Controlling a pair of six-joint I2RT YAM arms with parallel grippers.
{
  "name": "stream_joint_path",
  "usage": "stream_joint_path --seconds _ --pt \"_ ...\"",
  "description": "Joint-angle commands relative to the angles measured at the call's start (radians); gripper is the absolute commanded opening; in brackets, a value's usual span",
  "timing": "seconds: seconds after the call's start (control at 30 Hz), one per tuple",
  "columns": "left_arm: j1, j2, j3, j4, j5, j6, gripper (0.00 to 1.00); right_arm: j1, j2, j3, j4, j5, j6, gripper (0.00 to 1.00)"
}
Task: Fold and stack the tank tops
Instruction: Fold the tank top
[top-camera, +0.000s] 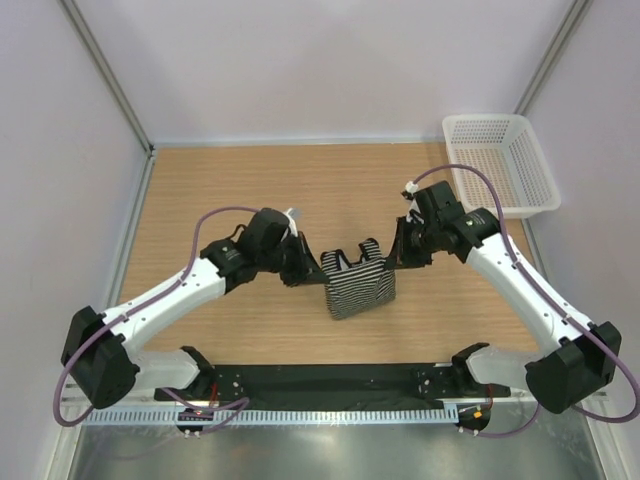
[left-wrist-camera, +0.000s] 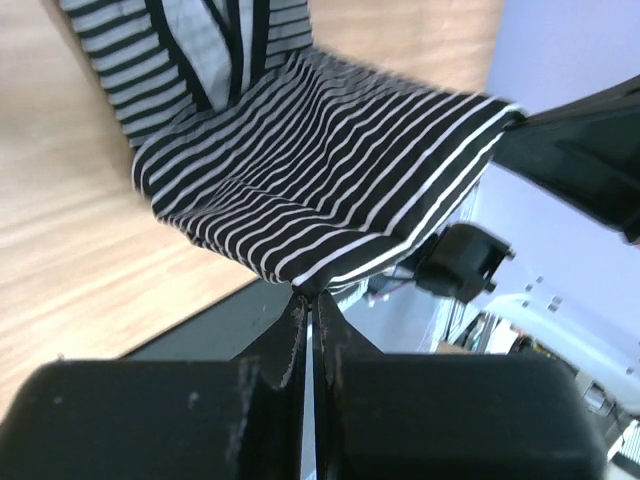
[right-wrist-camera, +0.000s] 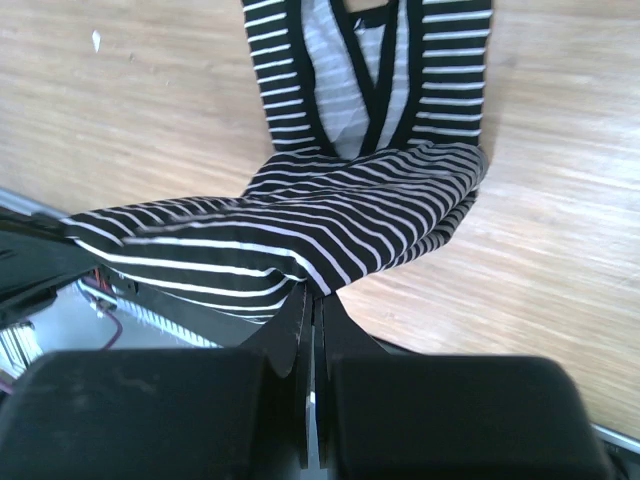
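Observation:
One black-and-white striped tank top (top-camera: 358, 281) is stretched between my two grippers above the middle of the wooden table. My left gripper (top-camera: 313, 268) is shut on its left corner and my right gripper (top-camera: 392, 258) is shut on its right corner. In the left wrist view the striped fabric (left-wrist-camera: 330, 160) runs out from the closed fingertips (left-wrist-camera: 310, 297); its neck and strap end rests on the wood. The right wrist view has the tank top (right-wrist-camera: 300, 225) pinched at the jaw tips (right-wrist-camera: 320, 292), lifted in a fold over the flat black-trimmed neck part (right-wrist-camera: 365, 80).
A white plastic mesh basket (top-camera: 502, 160) stands at the back right corner of the table. Grey walls close the table on three sides. The black base rail (top-camera: 330, 385) runs along the near edge between the arm bases.

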Motion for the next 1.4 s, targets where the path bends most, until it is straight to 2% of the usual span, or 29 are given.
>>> stream_joint_path --seconds 0.0,0.2,0.57,0.73,0.97,1.07,1.23,1.37 --pt "0.059 0.041 0.092 0.049 0.063 0.049 0.00 -0.051 0.032 0.056 0.043 0.002 -0.042 0.01" --pt "0.151 0.156 0.189 0.040 0.124 0.093 0.01 -0.120 0.167 0.134 0.100 -0.061 -0.065 0.02" --pt "0.244 0.520 0.385 0.078 0.229 0.129 0.01 -0.232 0.424 0.238 0.201 -0.088 -0.049 0.04" --pt "0.269 0.685 0.536 0.074 0.253 0.140 0.01 -0.273 0.515 0.275 0.256 -0.101 -0.020 0.04" --pt "0.289 0.959 0.766 0.060 0.291 0.129 0.02 -0.313 0.671 0.346 0.325 -0.018 0.028 0.04" --pt "0.289 1.033 0.838 0.051 0.299 0.132 0.06 -0.330 0.695 0.309 0.396 -0.004 0.048 0.06" --pt "0.289 1.096 0.899 0.046 0.293 0.135 0.23 -0.353 0.748 0.297 0.453 -0.004 0.060 0.18" --pt "0.292 1.084 0.907 0.046 0.275 0.158 0.44 -0.359 0.739 0.284 0.482 0.010 0.065 0.43"
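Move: Both my hands still pinch the tank top's hem corners. I am taking the hem to bare table beyond the straps, about 24 cm ahead of my left hand and 6 cm right, 22 cm ahead and 7 cm right of my right, some 16 cm down. The straps lie down there too, 13 cm ahead and 10 cm right of my left hand, 10 cm ahead and 9 cm left of my right. The white basket stands roughly 42 cm ahead and 40 cm right of my right hand, 13 cm lower. I carry the hem forward with both hands together, over and past the straps, some 22 to 24 cm out and drifting a little right, sinking about 13 cm towards the table, mostly in the later part. My right wrist turns some 20 degrees clockwise, my left tips about 10 degrees. Only as I get low do both grippers start opening, to about a third, around the corners. ##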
